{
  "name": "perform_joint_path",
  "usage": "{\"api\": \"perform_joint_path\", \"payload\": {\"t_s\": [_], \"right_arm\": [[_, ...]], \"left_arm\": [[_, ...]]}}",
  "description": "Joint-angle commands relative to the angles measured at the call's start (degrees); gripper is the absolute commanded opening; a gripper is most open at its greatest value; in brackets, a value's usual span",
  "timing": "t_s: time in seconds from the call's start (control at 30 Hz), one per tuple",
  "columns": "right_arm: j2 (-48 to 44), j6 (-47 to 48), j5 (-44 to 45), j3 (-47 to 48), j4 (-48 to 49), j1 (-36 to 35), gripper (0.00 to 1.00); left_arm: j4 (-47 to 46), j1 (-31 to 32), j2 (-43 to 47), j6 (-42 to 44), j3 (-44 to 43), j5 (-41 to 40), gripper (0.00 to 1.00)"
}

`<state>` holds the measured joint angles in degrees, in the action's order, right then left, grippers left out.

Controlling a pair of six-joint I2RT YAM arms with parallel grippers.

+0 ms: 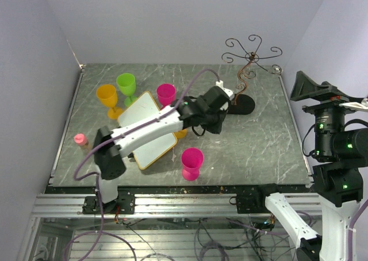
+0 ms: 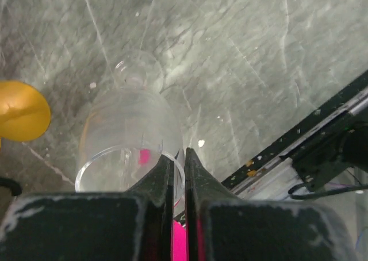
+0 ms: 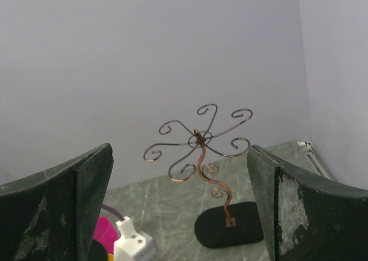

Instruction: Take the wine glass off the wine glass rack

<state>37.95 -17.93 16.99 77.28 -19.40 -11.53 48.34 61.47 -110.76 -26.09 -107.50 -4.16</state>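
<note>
A clear wine glass fills the left wrist view, its open bowl toward the camera and its stem and foot pointing away over the grey table. My left gripper is shut on the bowl's rim, one finger inside and one outside. I cannot tell whether the foot touches the table. From above, the left gripper sits just left of the wine glass rack, a thin wire tree whose curled arms carry nothing. Its black oval base rests on the table. My right gripper stands wide open and empty, far from the rack.
Coloured plastic glasses stand on the marble table: orange, green, pink and another pink near the front. A white board lies under the left arm. A small pink item sits at the left edge. The right arm is beyond the table's right edge.
</note>
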Motion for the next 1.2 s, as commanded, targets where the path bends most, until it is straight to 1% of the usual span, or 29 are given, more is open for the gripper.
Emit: {"api": "perform_joint_path", "payload": {"t_s": [0.0,0.1,0.2,0.3,0.37,0.5,0.7,0.93,1.07,1.17], "right_arm": [[-1.91,5.44,1.83,-1.68,-0.20,-1.52,1.00],[-2.52,6.13,1.99,-2.81,0.37,-2.24,1.00],[-2.80,6.31,1.95,-3.35,0.50,-2.80,1.00],[-3.11,6.74,2.04,-3.98,0.63,-3.26,1.00],[-3.37,6.94,2.14,-4.29,0.75,-3.58,1.00],[-3.44,7.03,1.83,-4.48,0.64,-3.76,1.00],[-2.92,7.21,1.64,-4.66,0.59,-3.99,1.00],[-1.78,7.21,1.10,-3.58,-0.38,-4.01,1.00],[-0.91,6.99,0.94,-1.89,-3.06,-4.03,1.00],[-1.56,7.36,1.30,-2.48,-2.68,-4.01,1.00]], "left_arm": [[9.08,1.98,-4.23,3.93,-7.10,-8.24,0.07],[10.58,2.16,-7.09,4.11,-8.64,-8.32,0.07],[11.09,2.16,-7.50,3.67,-8.17,-8.28,0.08],[9.60,2.16,-6.13,3.01,-6.73,-8.07,0.18],[8.69,2.16,-5.09,2.67,-6.10,-7.90,0.29],[9.61,2.07,-4.76,2.60,-7.36,-10.30,0.43],[10.25,1.99,-4.52,3.45,-9.45,-12.25,0.55],[9.03,1.24,-4.17,4.75,-11.35,-12.26,0.62],[8.38,0.38,-3.63,5.70,-12.08,-11.84,0.63],[8.22,0.00,-3.13,6.16,-12.84,-11.57,0.64]]}}
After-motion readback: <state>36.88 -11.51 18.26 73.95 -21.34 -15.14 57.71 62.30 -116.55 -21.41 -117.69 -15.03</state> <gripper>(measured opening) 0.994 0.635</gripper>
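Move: The clear glass is still pinched by its rim in the left gripper, its middle about 1 cm ahead, 3 cm left and 8 cm below. It is meant for the table spot straight under it, some 18 cm below the gripper. The orange glass stands about 3 cm ahead and 15 cm left, the near pink glass 15 cm back and 10 cm left, the rack's foot 15 cm ahead and 7 cm right. From the right gripper, the clear glass is some 25 cm left, 3 cm ahead and 42 cm below. Lower the left gripper about 2 cm to bring the clear glass's foot down onto the table, tipping the fingers some 10 degrees nearer to vertical. Then spread the fingers to well over half open to let go of the rim, and ease forward and back up about 2 cm each. Let the empty, open right gripper sink about 3 cm. ##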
